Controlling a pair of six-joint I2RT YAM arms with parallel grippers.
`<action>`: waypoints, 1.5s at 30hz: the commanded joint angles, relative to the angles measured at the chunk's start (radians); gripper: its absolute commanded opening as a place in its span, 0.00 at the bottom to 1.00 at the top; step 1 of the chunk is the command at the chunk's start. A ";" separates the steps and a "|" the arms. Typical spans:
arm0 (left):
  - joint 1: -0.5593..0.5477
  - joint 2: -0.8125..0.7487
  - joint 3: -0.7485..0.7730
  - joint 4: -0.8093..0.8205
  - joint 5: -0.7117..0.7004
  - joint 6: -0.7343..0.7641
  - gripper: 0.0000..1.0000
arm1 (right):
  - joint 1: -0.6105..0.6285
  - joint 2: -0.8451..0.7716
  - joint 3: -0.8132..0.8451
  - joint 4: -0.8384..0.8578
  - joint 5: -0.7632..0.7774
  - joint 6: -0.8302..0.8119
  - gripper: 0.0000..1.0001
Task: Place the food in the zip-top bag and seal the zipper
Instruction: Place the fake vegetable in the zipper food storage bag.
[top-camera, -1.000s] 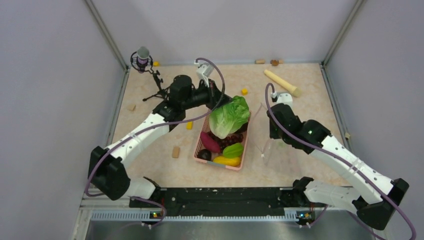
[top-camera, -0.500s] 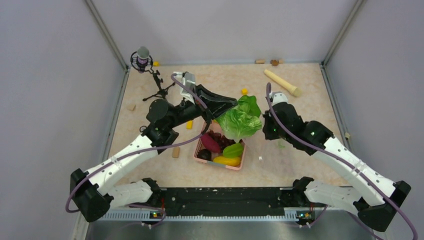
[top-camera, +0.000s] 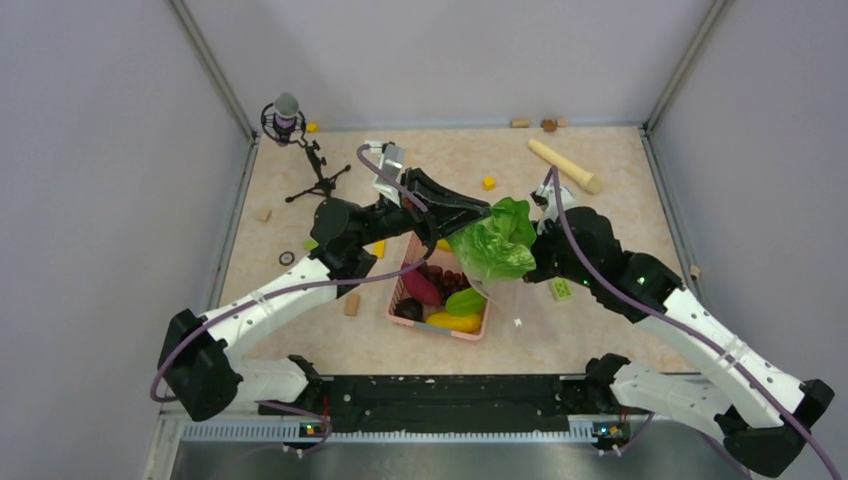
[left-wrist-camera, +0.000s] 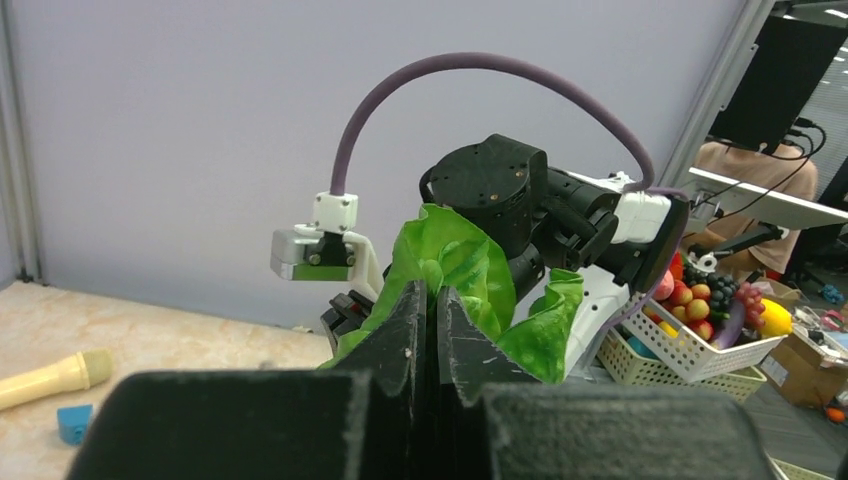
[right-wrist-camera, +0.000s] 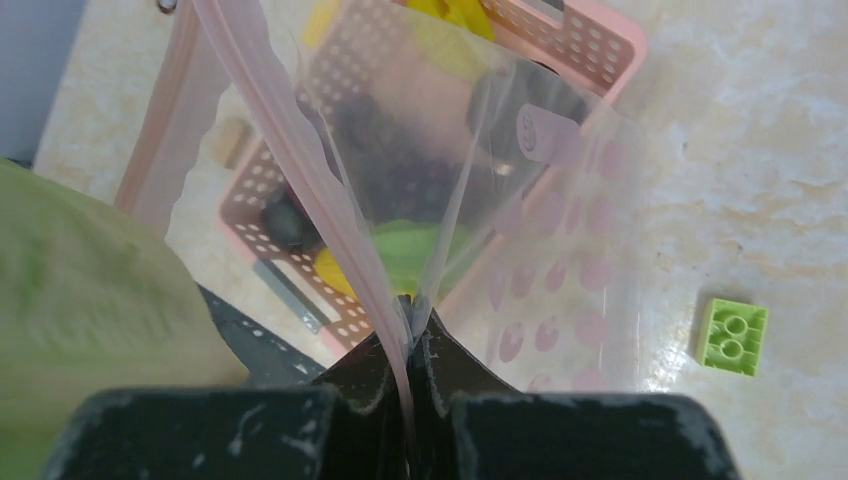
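My left gripper (top-camera: 478, 213) is shut on the big green-white lettuce head (top-camera: 497, 245) and holds it in the air over the far right corner of the pink basket (top-camera: 468, 336). In the left wrist view the jaws (left-wrist-camera: 427, 297) pinch a lettuce leaf (left-wrist-camera: 455, 262). My right gripper (top-camera: 535, 268) is just right of the lettuce. It is shut on the zip-top bag (right-wrist-camera: 530, 160) at its pinkish zipper (right-wrist-camera: 290, 150), and the bag hangs open. The magenta sweet potato (top-camera: 420, 288), green pod (top-camera: 466, 300), yellow fruit (top-camera: 453, 322) and dark pieces (top-camera: 408, 310) lie in the basket.
A beige rolling pin (top-camera: 565, 165) lies at the back right. A microphone stand (top-camera: 290, 125) is at the back left. Small blocks are scattered about: yellow (top-camera: 489, 183), green (top-camera: 561, 289) and wooden (top-camera: 352, 303). Grey walls close in the table.
My left arm has lifted the lettuce higher and a little to the right, to beside the right gripper. My right gripper has moved in towards the lettuce with the bag.
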 joint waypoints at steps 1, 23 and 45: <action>-0.003 0.031 0.028 0.215 0.010 -0.067 0.00 | -0.006 -0.077 -0.002 0.102 -0.057 0.035 0.00; -0.003 0.165 -0.098 0.384 0.094 -0.040 0.00 | -0.008 -0.157 -0.018 0.178 -0.143 0.100 0.00; -0.053 0.231 -0.115 0.191 0.223 0.269 0.00 | -0.007 -0.179 0.040 0.254 -0.198 0.231 0.00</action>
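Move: The left hand pinches the lettuce by its leaves, the lettuce's middle some 8 cm below the fingers. The bag's mouth lies roughly 20 cm below this hand, about 4 cm to its right and 1 cm back; the pink basket stands some 38 cm below, 12 cm ahead and 6 cm left. From the right hand, holding the bag's rim, the lettuce's middle is about 5 cm left, 2 cm back and 11 cm above; the green block is some 11 cm right, 6 cm ahead, 20 cm below. Keeping its pinch on the lettuce leaves, the left hand edges a couple of centimetres right, then lowers the lettuce about 9 cm in all towards the bag's mouth, turning slightly clockwise as its fingertips tip up a little. Meanwhile the right hand, still shut on the bag's rim, raises it some 5 cm and draws it back about 3 cm, rolling its left side up. ##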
